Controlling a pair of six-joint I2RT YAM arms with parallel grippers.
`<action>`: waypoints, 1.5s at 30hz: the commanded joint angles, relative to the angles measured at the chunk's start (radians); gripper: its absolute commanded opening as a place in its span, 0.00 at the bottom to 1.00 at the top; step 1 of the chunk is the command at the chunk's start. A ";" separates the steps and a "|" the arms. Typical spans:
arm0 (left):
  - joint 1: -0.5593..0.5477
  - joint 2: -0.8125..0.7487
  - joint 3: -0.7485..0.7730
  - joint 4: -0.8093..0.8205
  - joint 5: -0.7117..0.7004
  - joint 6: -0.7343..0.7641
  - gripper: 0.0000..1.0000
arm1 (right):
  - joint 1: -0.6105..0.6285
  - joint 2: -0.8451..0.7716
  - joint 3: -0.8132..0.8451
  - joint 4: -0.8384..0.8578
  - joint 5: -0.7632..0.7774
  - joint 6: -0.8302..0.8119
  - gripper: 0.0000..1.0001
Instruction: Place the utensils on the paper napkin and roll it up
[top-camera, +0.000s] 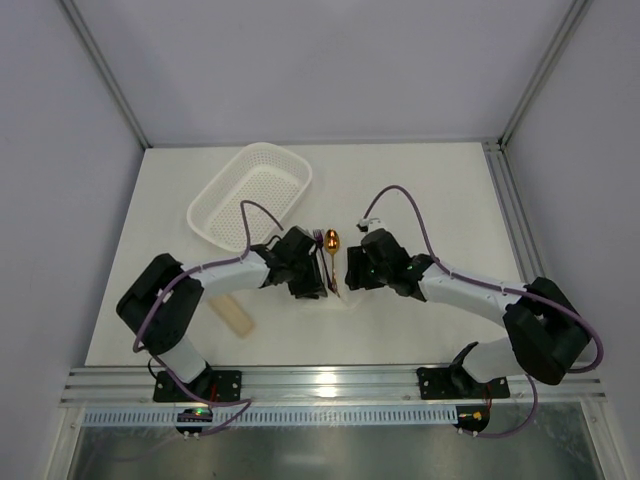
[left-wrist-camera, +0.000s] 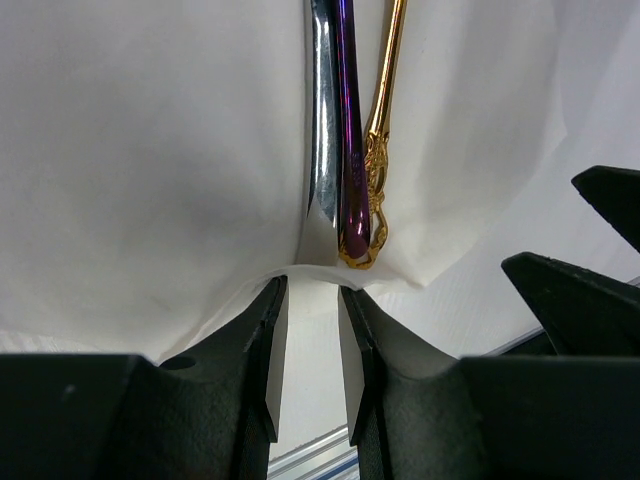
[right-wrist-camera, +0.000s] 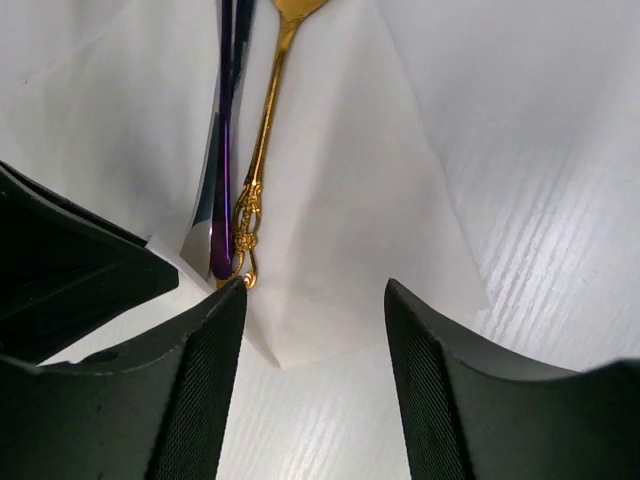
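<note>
Three utensils lie side by side on the paper napkin (left-wrist-camera: 150, 180): a grey-silver handle (left-wrist-camera: 322, 120), a purple fork handle (left-wrist-camera: 350, 120) and a gold spoon handle (left-wrist-camera: 385, 100). From above, the gold bowl (top-camera: 333, 241) shows between both arms. My left gripper (left-wrist-camera: 312, 290) sits at the napkin's raised near edge, which rests on its fingertips; the jaws stand a narrow gap apart with only table showing between them. My right gripper (right-wrist-camera: 316, 290) is open over a napkin corner (right-wrist-camera: 350, 200), its left finger next to the gold handle's end (right-wrist-camera: 245, 240).
A white perforated basket (top-camera: 252, 195) stands at the back left. A beige slab (top-camera: 233, 316) lies near the left arm. An aluminium rail (top-camera: 330, 385) runs along the near edge. The right gripper's fingers (left-wrist-camera: 590, 290) reach into the left wrist view.
</note>
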 joint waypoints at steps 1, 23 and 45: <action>-0.006 0.018 0.043 0.021 -0.004 -0.003 0.31 | -0.015 -0.059 -0.012 -0.050 -0.034 0.179 0.63; -0.020 0.082 0.092 0.019 -0.007 -0.016 0.29 | -0.098 0.038 0.038 -0.217 0.072 0.573 0.82; -0.027 0.081 0.085 0.024 -0.012 -0.026 0.29 | -0.100 0.009 -0.157 0.094 -0.005 0.806 0.82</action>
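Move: The napkin's right corner, which my right hand is going for, lies about 5 cm to its right, 1 cm back and 4 cm below. From that hand the utensils' handle ends are about 4 cm left and 2 cm back, and the gold spoon's bowl 4 cm left and 8 cm ahead. My left hand has the handle ends about 3 cm right and 1 cm ahead, barely below it; the napkin's right corner lies some 13 cm to its right and 1 cm ahead. I swing my right hand clockwise by about 40 degrees while opening its fingers wider, moving some 3 cm right and 3 cm down to straddle the napkin's right side, then ease back nearly 2 cm left, its left side tilting up. My left hand, its fingers still part-open, keeps on the folded near flap by the handle ends, edging right and slightly down. ##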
